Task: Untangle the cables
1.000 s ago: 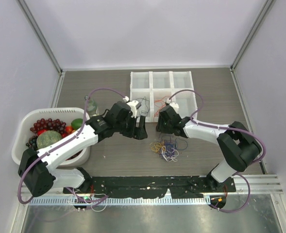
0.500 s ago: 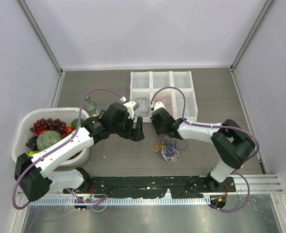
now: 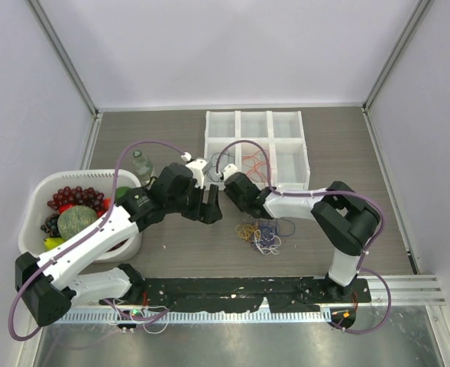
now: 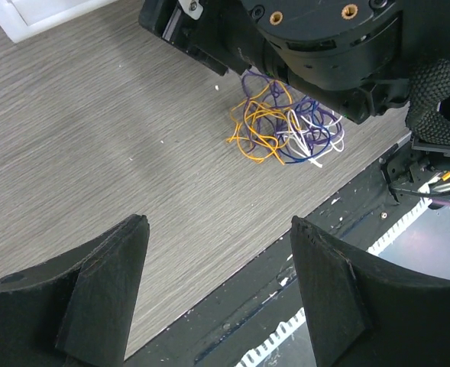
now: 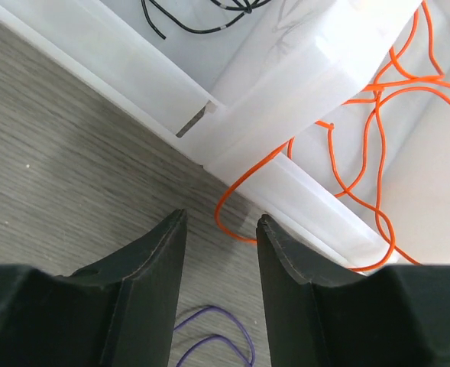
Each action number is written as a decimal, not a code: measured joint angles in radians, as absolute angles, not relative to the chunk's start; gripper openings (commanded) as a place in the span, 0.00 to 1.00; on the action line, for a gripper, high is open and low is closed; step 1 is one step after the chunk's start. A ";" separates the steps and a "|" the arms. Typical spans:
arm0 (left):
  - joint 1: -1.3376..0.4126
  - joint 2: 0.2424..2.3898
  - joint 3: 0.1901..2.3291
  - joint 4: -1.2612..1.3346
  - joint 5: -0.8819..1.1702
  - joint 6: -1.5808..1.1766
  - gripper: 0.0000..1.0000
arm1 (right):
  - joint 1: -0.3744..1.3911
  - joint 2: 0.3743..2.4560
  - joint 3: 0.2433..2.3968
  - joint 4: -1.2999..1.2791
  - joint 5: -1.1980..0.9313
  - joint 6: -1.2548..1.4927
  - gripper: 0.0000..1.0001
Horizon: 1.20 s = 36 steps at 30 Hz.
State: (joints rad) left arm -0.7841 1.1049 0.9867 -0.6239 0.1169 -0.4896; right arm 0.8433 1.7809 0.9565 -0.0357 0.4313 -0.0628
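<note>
The cables lie as a tangle point(image 3: 261, 233) of yellow-orange, purple-blue and white strands on the table just in front of my two grippers; it also shows in the left wrist view point(image 4: 286, 126). A red-orange cable point(image 5: 377, 130) sits in a compartment of the white tray point(image 5: 301, 76), one loop spilling over the rim onto the table. A black cable point(image 5: 179, 29) lies in the neighbouring compartment. My right gripper point(image 5: 221, 218) is open, its tips either side of that spilled loop, gripping nothing. My left gripper point(image 4: 218, 223) is open and empty, left of the tangle.
The white compartment tray point(image 3: 289, 115) stands behind the grippers. A white basket point(image 3: 72, 176) of fruit sits at the left, a small bottle point(image 3: 140, 164) behind it. A lone purple strand point(image 5: 213, 336) lies under the right gripper. A black base rail point(image 3: 232, 289) runs along the near edge.
My right gripper has turned at the tray's front edge and opened a little wider. The left gripper has shifted slightly left. The tangle has not moved.
</note>
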 measured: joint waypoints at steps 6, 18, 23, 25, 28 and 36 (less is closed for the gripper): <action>-0.784 1.094 0.987 -0.645 0.103 -0.491 0.79 | 0.858 1.806 0.966 -0.015 0.469 -0.087 0.14; -0.784 1.119 0.987 -0.637 0.102 -0.499 0.78 | 0.903 1.649 0.967 -0.068 0.492 -0.105 0.01; -0.784 1.129 0.993 -0.632 0.106 -0.511 0.78 | 0.785 1.562 0.986 -0.058 0.366 -0.078 0.01; -0.785 1.129 0.997 -0.630 0.106 -0.514 0.78 | 0.710 1.565 0.991 -0.046 0.293 -0.060 0.01; -0.784 1.129 1.003 -0.632 0.105 -0.515 0.77 | 0.612 1.596 1.004 -0.030 0.199 -0.038 0.01; -0.784 1.115 1.019 -0.651 0.086 -0.511 0.77 | 0.508 1.826 1.161 -0.015 0.075 0.009 0.01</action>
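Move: The orange cable's loose strand hangs over the tray's front rim right at the right hand's half-open fingertips, about 1 cm ahead and 1 cm below. The orange cable's compartment has its middle some 9 cm ahead and 4 cm right; the black cable lies about 8 cm ahead, 5 cm left. The remaining cable tangle is roughly 12 cm back and 6 cm right. From the left hand, the strand is about 12 cm ahead, 8 cm right and 16 cm down. The right fingers close from half open to shut, pinching the orange strand at the tray's front rim. Keeping hold, the hand rises about 9 cm, then swings forward and slightly right over the rim and sinks again towards the orange cable's compartment, ending some 10 cm farther forward and 5 cm higher, its left side rolled up about 20 degrees. ##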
